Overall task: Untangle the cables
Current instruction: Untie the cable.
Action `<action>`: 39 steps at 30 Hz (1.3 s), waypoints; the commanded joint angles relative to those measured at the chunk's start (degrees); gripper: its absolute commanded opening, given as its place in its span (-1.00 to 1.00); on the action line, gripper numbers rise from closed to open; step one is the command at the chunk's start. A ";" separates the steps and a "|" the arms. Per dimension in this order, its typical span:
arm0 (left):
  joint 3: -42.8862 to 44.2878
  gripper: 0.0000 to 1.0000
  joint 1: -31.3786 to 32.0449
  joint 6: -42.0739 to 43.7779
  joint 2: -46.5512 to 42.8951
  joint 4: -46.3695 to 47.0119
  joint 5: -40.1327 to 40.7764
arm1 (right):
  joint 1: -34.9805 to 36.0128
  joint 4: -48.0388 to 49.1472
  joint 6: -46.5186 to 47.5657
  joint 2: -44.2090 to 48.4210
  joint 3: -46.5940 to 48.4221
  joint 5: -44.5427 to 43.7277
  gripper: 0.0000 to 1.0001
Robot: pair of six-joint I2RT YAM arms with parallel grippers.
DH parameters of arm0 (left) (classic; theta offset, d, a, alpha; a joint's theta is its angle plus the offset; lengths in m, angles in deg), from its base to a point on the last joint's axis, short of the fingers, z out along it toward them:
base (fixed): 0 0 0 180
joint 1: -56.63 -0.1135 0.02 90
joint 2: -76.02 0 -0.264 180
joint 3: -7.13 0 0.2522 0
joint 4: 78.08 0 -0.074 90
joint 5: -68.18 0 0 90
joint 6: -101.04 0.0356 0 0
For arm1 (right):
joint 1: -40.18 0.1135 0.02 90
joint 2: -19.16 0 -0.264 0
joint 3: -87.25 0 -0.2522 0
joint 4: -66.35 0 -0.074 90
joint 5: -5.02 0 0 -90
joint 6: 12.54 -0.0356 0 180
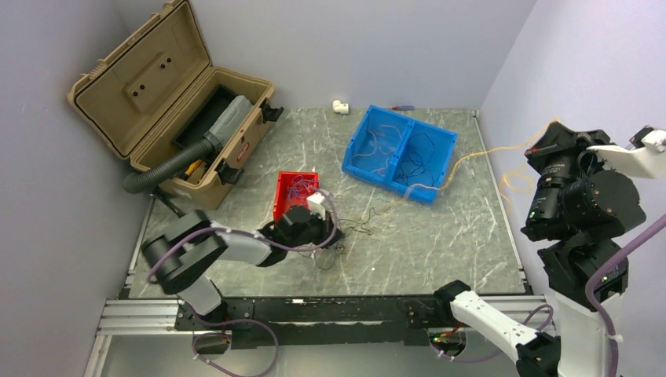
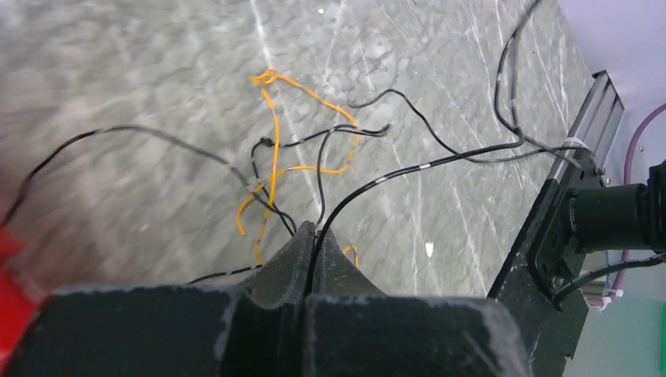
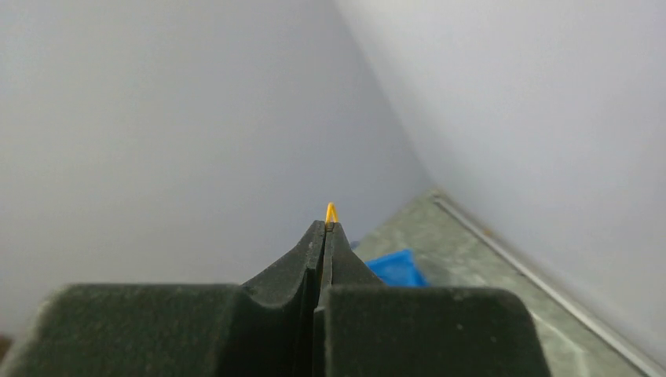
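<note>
The cables lie as a loose tangle (image 1: 334, 247) of thin black and yellow-orange wires on the marble table, just right of my left gripper (image 1: 318, 228). In the left wrist view that gripper (image 2: 314, 229) is shut on a black wire (image 2: 408, 169), which runs up between its fingertips, and a yellow-orange wire (image 2: 271, 149) crosses the other black strands ahead of it. My right gripper (image 1: 550, 133) is raised high at the right. It (image 3: 324, 228) is shut on a yellow-orange wire (image 3: 331, 212), whose loop pokes out past the tips. This wire (image 1: 463, 161) stretches down across the table toward the tangle.
A blue two-compartment bin (image 1: 357, 141) at the back holds more thin wires. A small red bin (image 1: 287, 188) stands behind the left gripper. An open tan toolbox (image 1: 141, 86) with a black corrugated hose (image 1: 157, 174) fills the back left. A metal rail (image 1: 353, 302) edges the table front.
</note>
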 commanded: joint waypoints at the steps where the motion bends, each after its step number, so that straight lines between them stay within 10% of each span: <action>1: -5.27 -1.00 -1.69 1.04 -11.73 -3.68 0.30 | 0.09 3.29 7.24 2.48 -5.06 -15.18 -1.00; 15: -15.71 -1.00 -2.28 -2.84 -41.75 -31.65 13.01 | 0.14 -0.13 4.78 -1.86 -3.33 -14.40 -1.00; 21: -16.66 -1.00 -2.28 2.77 -58.30 -39.58 13.70 | 0.12 -9.22 -4.61 -3.17 -6.89 2.23 -1.00; 35: -6.48 -1.00 -2.26 14.99 -54.72 -49.97 9.93 | 0.11 -13.24 -26.84 10.58 -56.68 24.65 -0.97; 39: -5.35 -1.00 -2.31 16.52 -54.60 -50.72 10.10 | 0.12 -12.66 -25.59 9.13 -57.70 25.69 0.52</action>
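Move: Just ahead and right of the left hand, some 4 cm out and 6 cm over, is the black-and-yellow tangle; its held black cable goes to open table about 14 cm left and 4 cm back. The red bin sits 13 cm ahead, 12 cm left. For the high right hand holding the yellow cable, open table waits roughly 8 cm left, 54 cm below; the blue bin is 28 cm ahead, 19 cm left. Drawing the pinched black cable about 15 cm left and slightly back, the left hand rises some 6 cm overall, passing to the near side of the red bin. The right hand first eases right and down with the yellow cable, then swings left and plunges to about 40 cm below its start, tipping some 55 degrees downward and opening its fingers at the bottom. ##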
